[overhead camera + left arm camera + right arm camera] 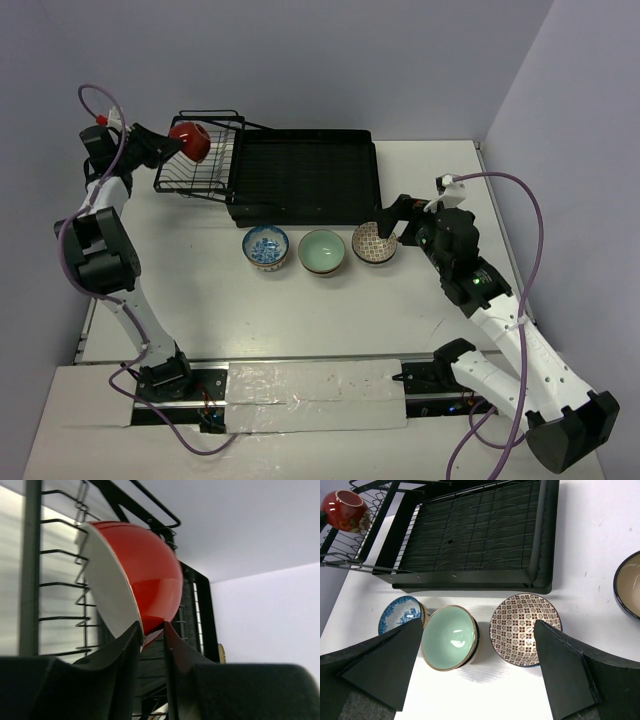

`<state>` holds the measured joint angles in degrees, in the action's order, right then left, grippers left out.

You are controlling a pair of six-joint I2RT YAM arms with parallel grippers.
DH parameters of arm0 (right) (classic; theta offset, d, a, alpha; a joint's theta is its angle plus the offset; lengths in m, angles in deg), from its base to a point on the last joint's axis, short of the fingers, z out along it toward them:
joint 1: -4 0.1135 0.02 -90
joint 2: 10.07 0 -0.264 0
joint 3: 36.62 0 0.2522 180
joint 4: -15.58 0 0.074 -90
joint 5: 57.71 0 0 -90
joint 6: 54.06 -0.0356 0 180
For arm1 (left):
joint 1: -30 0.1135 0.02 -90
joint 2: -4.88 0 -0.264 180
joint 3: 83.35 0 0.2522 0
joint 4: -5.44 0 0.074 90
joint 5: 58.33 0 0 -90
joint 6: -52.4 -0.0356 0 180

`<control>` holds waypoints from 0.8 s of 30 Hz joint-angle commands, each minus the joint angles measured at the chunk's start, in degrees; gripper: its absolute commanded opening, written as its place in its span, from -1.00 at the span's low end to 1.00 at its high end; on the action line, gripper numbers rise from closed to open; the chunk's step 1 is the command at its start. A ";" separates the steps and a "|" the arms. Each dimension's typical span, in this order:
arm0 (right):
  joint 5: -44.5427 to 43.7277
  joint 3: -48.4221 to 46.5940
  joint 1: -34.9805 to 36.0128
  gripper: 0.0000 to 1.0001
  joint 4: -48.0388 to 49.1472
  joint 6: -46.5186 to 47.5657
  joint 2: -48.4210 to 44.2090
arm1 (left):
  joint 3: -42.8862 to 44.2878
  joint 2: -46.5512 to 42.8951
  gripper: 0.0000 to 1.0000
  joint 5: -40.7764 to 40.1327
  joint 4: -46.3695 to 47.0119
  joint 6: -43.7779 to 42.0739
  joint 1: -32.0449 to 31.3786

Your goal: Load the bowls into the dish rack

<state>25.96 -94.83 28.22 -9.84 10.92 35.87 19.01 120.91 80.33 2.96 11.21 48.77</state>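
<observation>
My left gripper (pixel 172 143) is shut on the rim of a red bowl (pixel 190 140), which hangs tilted over the wire basket (pixel 195 175) of the black dish rack (pixel 305 180). In the left wrist view its fingers (pixel 127 645) pinch the red bowl (pixel 145 580) at its lower edge. Three bowls stand in a row before the rack: blue-patterned (pixel 266 247), pale green (pixel 322 251) and brown-checked (pixel 374 243). My right gripper (pixel 477 625) hovers open above the green bowl (pixel 449 637) and the checked bowl (pixel 522 629), touching neither.
A dark-rimmed cream bowl (pixel 630 585) lies at the right edge of the right wrist view. The blue bowl (pixel 399 614) sits partly behind my right gripper's left finger. Grey walls close the table at the back and right.
</observation>
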 commanded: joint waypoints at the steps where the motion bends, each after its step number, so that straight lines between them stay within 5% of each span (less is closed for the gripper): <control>1: 0.26 0.76 0.29 0.98 1.38 0.32 -1.20 | -0.18 -1.68 -0.40 -6.30 -6.89 -5.04 0.66; 24: 0.09 0.41 0.21 0.98 1.11 0.67 -1.02 | 4.57 -6.07 0.22 -15.88 -19.73 -10.23 0.13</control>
<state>25.96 -94.81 28.22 -9.84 10.96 35.38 21.74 117.74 68.44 -14.06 3.52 48.50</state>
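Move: The red bowl's rim is still between the left fingertips; its middle lies about 3 cm ahead and 4 cm to the right, at about hand height. The dish rack's wire section is some 8 cm below, 2 cm back and 4 cm right. Its black tray is about 27 cm right, 4 cm back and 17 cm lower; the blue-white bowl is roughly 21 cm back, 17 cm right and 18 cm lower. From the right hand the red bowl is about 16 cm ahead, 40 cm left and 5 cm lower. The left fingers let go of the red bowl's rim, opening from about a quarter to well over half, while the hand shifts some 2 cm left and 2 cm down beside the wire section. The wrist tips the fingers down about 10 degrees and turns a little counter-clockwise; late on, the hand eases slightly up and back. ##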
